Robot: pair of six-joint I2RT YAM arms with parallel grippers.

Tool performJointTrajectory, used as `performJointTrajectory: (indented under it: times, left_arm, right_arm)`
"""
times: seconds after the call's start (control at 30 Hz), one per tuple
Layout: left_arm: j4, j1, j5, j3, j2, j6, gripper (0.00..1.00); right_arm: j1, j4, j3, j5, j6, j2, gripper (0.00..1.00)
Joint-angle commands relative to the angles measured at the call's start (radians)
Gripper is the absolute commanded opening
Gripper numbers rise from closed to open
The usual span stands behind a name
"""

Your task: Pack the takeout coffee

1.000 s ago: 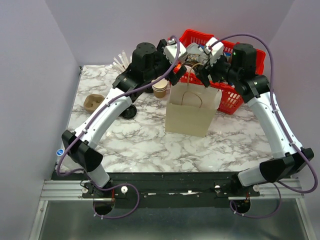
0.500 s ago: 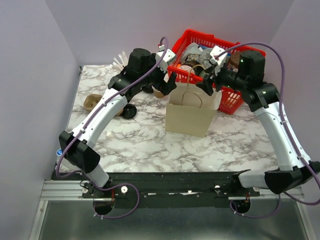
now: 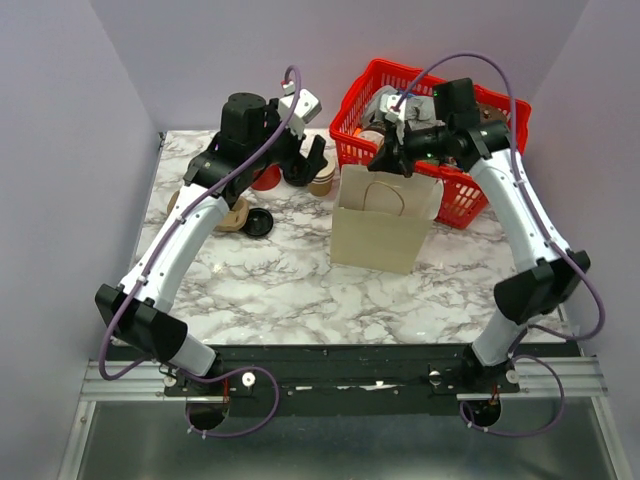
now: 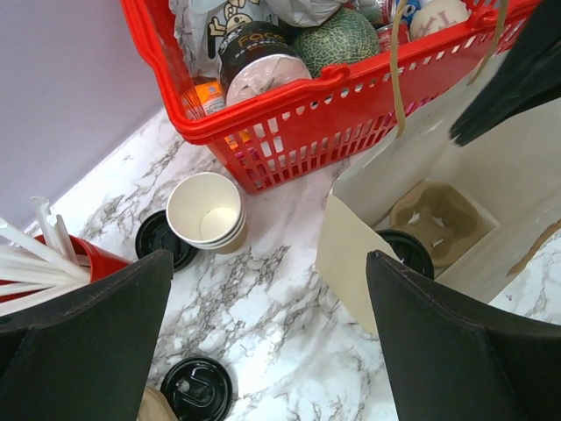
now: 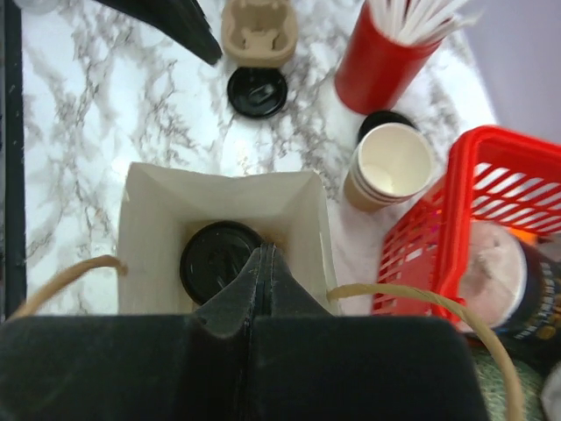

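Note:
The takeout coffee stands inside the open kraft paper bag; only its black lid shows, seated in a pulp carrier at the bag's bottom. My right gripper hangs over the bag's mouth, jaws pressed together with nothing between them. It sits at the bag's far rim in the top view. My left gripper is open and empty, left of the bag above the marble, near the stacked cups.
A red basket of groceries stands right behind the bag. A stack of cream paper cups, a red cup of white straws, loose black lids and a spare pulp carrier lie left of the bag.
The left gripper has drawn back from the bag's mouth to the left, still open. The right gripper has closed and sits slightly lower over the bag.

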Motion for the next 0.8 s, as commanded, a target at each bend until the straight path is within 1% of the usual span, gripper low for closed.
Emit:
performJointTrajectory:
  times: [0.0, 0.2, 0.3, 0.77]
  left_arm:
    - [-0.024, 0.015, 0.032, -0.039, -0.038, 0.029, 0.98]
    - [-0.027, 0.023, 0.04, -0.047, -0.033, 0.031, 0.98]
    - [-0.03, 0.026, 0.046, -0.045, -0.026, 0.032, 0.98]
    - [-0.033, 0.029, 0.053, -0.048, -0.003, 0.031, 0.98]
  right_arm:
    - [0.0, -0.293, 0.114, -0.061, -0.182, 0.086, 0.01]
    - [0.03, -0.289, 0.019, 0.053, -0.291, 0.089, 0.01]
    - [0.053, -0.31, 0.016, 0.102, -0.337, 0.106, 0.01]
    - [0.105, -0.287, 0.037, 0.214, -0.381, 0.237, 0.01]
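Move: Below the right hand's shut fingers, inside the bag, the black coffee lid lies about 21 cm down, 4 cm to the left and 2 cm back. The bag's own middle is some 20 cm below, 2 cm to the right and 1 cm back; the cup stack stands about 15 cm ahead and 13 cm left, the red basket some 24 cm ahead and 16 cm right. From the left hand the coffee lid is about 13 cm right, 2 cm back and 24 cm down. Sinking about 12 cm through the bag's mouth, the right hand brings its shut fingertips down towards the coffee lid, easing a little back and then forward again on the way. The wrist tips the fingers some 20 degrees more steeply down and swings slightly counter-clockwise; no touch on the lid can be made out. The left hand, open and empty, settles about 2 cm. ##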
